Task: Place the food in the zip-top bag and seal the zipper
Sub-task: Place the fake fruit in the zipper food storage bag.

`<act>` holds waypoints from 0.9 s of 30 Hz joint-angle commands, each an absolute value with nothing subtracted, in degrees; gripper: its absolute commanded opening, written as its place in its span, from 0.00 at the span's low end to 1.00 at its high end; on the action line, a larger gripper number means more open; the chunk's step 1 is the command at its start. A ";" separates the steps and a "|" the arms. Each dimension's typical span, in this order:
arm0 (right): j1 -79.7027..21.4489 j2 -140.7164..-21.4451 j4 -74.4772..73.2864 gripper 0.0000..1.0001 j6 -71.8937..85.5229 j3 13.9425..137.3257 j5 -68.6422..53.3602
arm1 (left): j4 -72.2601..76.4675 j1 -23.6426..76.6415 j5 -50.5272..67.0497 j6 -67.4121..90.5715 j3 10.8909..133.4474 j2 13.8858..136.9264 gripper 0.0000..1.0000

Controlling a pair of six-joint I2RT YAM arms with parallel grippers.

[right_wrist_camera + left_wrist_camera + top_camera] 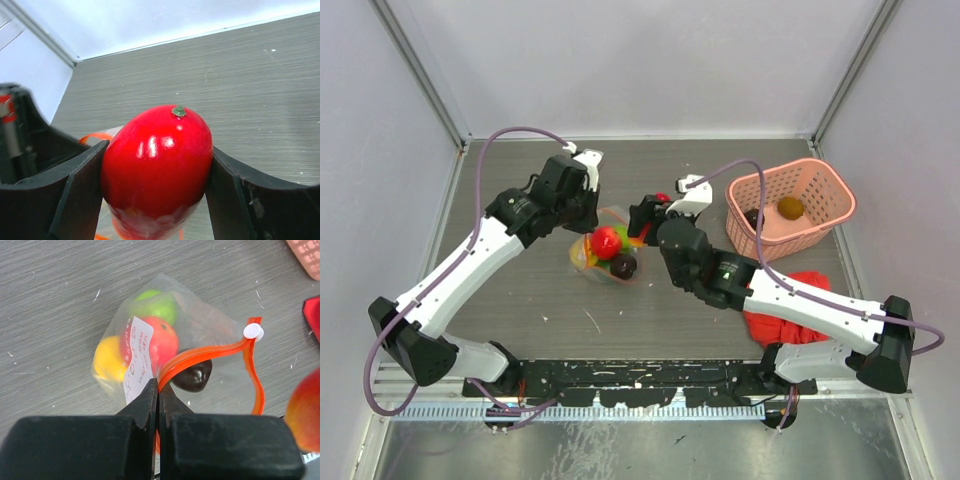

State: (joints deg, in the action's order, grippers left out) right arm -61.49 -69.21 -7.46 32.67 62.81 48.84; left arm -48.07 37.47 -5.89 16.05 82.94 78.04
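The clear zip-top bag (605,255) hangs from my left gripper over the table and holds a green (160,305), a red (162,342), a yellow (107,360) and a dark brown fruit (195,376). It has a white label (137,360). Its red-orange zipper (210,354) curves open, with a white slider (253,331) at the far end. My left gripper (159,387) is shut on the zipper's near end; it also shows in the top view (590,222). My right gripper (159,150) is shut on a glossy red fruit (155,170), held just right of the bag mouth (655,205).
A pink lattice basket (790,240) stands at the back right with a yellow-brown fruit (790,207) and a dark one (752,216) inside. A red cloth (790,310) lies under my right arm. Walls close in the table at the back and sides.
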 commanded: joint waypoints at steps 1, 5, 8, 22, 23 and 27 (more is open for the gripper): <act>-64.85 -69.83 8.00 0.26 28.36 60.30 52.65 | -48.28 37.24 -3.98 18.80 86.13 78.52 0.00; -67.05 -71.76 15.10 0.27 26.96 57.66 52.03 | -48.68 37.25 -2.43 19.85 86.04 79.04 0.00; -68.08 -73.78 19.53 0.28 26.28 55.70 52.48 | -49.04 37.27 -2.04 20.19 85.85 79.28 0.00; -69.26 -79.21 24.87 0.46 32.55 50.31 51.11 | -48.46 37.22 -0.22 21.65 84.11 79.18 0.00; -69.26 -79.15 24.64 0.49 33.27 49.86 50.88 | -48.31 37.28 -0.19 21.71 83.99 79.05 0.00; -69.21 -79.29 24.17 0.63 35.30 49.47 49.38 | -48.04 37.27 -0.25 21.75 83.41 79.05 0.00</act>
State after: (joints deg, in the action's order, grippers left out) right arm -68.90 -80.01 20.73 31.57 49.63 50.09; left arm -49.78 37.47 -1.17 20.88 83.42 79.50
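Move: The bag's open mouth lies about 7 cm to the left of the right hand, which still grips the mango, some 2 cm ahead and 8 cm below. The white slider is roughly 2 cm left, 4 cm ahead and 7 cm down. Inside the bag, the red apple is about 10 cm left, 3 cm ahead and 17 cm below. The left hand, pinching the rim, has the mouth some 6 cm to its right, level fore and aft, 3 cm down. The mango, kept in the right fingers' unchanged grip, goes left over about 7 cm towards the bag's mouth, then mostly straight down some 7 cm, drawing back slightly and slowing near the end. The left hand keeps its pinch on the zipper rim, easing a centimetre or so right, back and down, its fingers tipping slightly steeper. ##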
